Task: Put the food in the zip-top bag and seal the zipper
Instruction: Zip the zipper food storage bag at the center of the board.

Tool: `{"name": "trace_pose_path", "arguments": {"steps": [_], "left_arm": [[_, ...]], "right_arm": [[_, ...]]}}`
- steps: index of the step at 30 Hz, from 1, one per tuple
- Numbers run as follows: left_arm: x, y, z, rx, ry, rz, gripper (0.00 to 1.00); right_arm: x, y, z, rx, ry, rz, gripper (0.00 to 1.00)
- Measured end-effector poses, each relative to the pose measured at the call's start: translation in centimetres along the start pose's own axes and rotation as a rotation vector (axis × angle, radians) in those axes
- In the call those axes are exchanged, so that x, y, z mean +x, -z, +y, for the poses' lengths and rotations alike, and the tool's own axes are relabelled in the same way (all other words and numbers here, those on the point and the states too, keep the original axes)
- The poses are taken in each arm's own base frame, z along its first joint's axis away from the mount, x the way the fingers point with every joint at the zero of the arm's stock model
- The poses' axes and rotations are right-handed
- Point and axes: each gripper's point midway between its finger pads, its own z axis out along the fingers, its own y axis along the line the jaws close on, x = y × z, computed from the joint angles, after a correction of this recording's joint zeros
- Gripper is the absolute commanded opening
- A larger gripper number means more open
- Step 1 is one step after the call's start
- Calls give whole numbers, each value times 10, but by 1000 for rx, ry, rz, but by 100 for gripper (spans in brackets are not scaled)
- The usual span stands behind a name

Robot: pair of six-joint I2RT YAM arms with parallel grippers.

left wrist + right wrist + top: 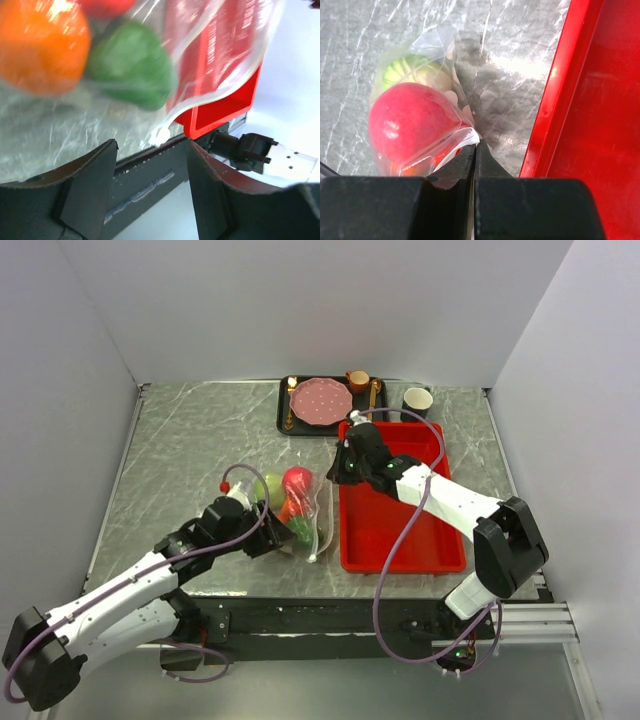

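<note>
The clear zip-top bag [290, 508] lies on the marble table, left of the red tray, with the food inside. Through the plastic I see a red apple [412, 125], a pale green cabbage [415, 72], an orange [40, 45] and a green pepper [132, 65]. The white zipper [320, 525] runs along the bag's right edge. My right gripper [475, 145] is shut on the zipper's far end. My left gripper [152, 150] stands open just short of the zipper's near end [162, 135], with nothing between its fingers. In the top view the left gripper [275, 540] sits at the bag's near side and the right gripper [335, 472] at its far corner.
A red tray [400, 520] lies directly right of the bag, close to both grippers. At the back a black tray [285, 420] holds a pink plate [320, 400] and a brown cup [358, 380]. A dark cup [417, 400] stands beside it. The table's front edge [145, 160] shows in the left wrist view.
</note>
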Motion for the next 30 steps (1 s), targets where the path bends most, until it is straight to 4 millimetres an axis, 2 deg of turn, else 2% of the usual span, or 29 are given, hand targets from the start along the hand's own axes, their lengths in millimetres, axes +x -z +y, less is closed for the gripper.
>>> {"name": "trace_pose_path", "arguments": {"steps": [3, 12, 20, 30], "left_arm": [[7, 2, 6, 16, 70, 5, 62], [26, 2, -2, 111, 157, 33, 63], [45, -19, 2, 67, 144, 79, 65], [38, -33, -19, 124, 166, -15, 63]], "right_arm": [[-4, 1, 2, -3, -5, -11, 0], [-9, 1, 5, -8, -54, -20, 0], [-25, 5, 15, -30, -64, -54, 0], [-28, 6, 17, -38, -97, -54, 0]]}}
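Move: Some 6 cm to the left hand's right and 6 cm below it, about 1 cm nearer the base, hangs the bag's white zipper slider, at the near end of the zipper. The green pepper inside the bag lies roughly 4 cm right, 3 cm ahead and 8 cm down of that hand; the red fruit about 12 cm ahead, 2 cm right, 6 cm below. From the right hand, which grips the bag's far rim, the slider is about 16 cm back, 4 cm left and 6 cm down. Swinging round to the slider with open fingers, the left hand first draws back a good 2 cm, then sweeps about 5 cm to the right towards the slider, dipping slightly and edging forward again at the end, its left side rolling down some 10 degrees. The right hand keeps its pinch on the bag's rim, raising it about 3 cm and a little forward. ##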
